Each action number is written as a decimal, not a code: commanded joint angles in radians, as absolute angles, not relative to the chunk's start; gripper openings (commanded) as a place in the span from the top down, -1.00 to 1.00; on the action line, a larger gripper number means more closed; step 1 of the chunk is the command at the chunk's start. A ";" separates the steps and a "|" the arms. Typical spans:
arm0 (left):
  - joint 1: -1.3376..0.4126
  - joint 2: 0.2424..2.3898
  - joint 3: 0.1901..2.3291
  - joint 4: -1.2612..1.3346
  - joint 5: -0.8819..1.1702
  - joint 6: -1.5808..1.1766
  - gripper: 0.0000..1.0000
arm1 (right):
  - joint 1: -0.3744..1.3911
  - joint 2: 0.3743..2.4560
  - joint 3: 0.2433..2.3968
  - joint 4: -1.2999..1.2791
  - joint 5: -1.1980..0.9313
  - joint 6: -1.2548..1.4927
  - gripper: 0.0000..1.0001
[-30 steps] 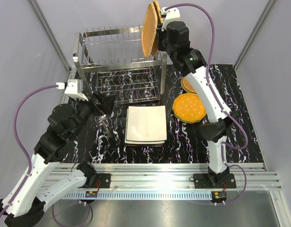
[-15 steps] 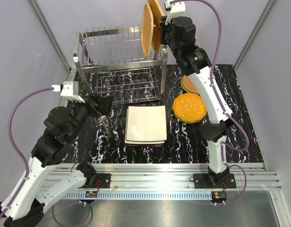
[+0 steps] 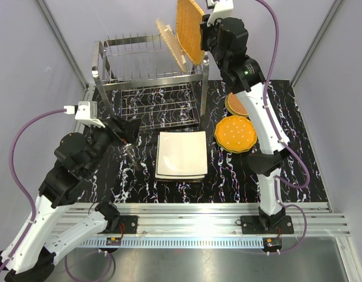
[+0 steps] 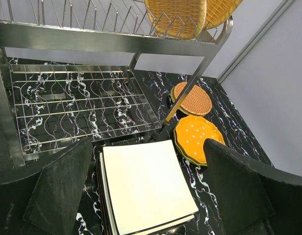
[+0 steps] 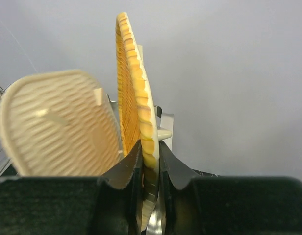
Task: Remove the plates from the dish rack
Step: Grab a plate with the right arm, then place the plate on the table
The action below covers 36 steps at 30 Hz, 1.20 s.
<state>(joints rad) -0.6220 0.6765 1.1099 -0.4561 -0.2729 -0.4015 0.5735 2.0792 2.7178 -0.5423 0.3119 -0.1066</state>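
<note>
The steel wire dish rack [image 3: 148,82] stands at the back of the table. Above its right end my right gripper [image 3: 204,36] is shut on the rim of a woven tan-orange plate [image 3: 190,29], held on edge. In the right wrist view both fingers [image 5: 132,164] pinch that plate [image 5: 134,98]. A second woven plate [image 3: 169,44] leans to the left among the top prongs and looks blurred [image 5: 58,122]. My left gripper [image 3: 125,129] hangs open and holds nothing, near the rack's lower tier and above the stacked white square plates [image 4: 146,188].
The white square stack [image 3: 181,154] lies at mid-table. To its right sit an orange dotted scalloped plate [image 3: 235,134] and a round woven plate [image 3: 234,106]. The rack's lower tier [image 4: 72,103] holds nothing. Grey walls enclose the table on three sides.
My right gripper has raised one woven plate up off the rack's right end. The other woven plate has tipped over to the left. The left arm drew back slightly, then stayed.
</note>
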 commanded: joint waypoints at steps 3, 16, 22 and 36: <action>-0.618 0.670 1.111 -0.423 -0.279 -0.416 -0.98 | 0.568 2.040 2.804 -0.373 0.336 -0.153 1.00; -0.617 0.690 1.124 -0.413 -0.267 -0.413 -0.98 | 0.568 2.028 2.835 -0.364 0.321 -0.163 1.00; -0.618 0.715 1.144 -0.405 -0.264 -0.399 -0.98 | 0.568 2.013 2.864 -0.344 0.313 -0.189 1.00; -0.617 0.796 1.218 -0.367 -0.238 -0.354 -0.98 | 0.497 1.876 2.866 -0.403 0.301 -0.196 1.00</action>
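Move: Up at the rack's top shelf, the right hand already grips the yellow wicker plate. The likely drop place, the orange plate stack, lies about 23 cm right, 5 cm ahead and some 50 cm below; the dotted yellow plate is 18 cm right, 10 cm back, equally low. The last rack plate stands 9 cm left, 5 cm ahead and 8 cm lower. From the left hand the orange stack is roughly 31 cm ahead, 46 cm right and 37 cm down. Lifting the wicker plate higher by its edge, the right hand rises about 8 cm with its grip kept, then increasingly draws back and swings right, about 4 cm each, away from the last rack plate. The wrist tips the fingers up some 10 degrees. The open, empty left hand edges a couple of centimetres forward and right. ##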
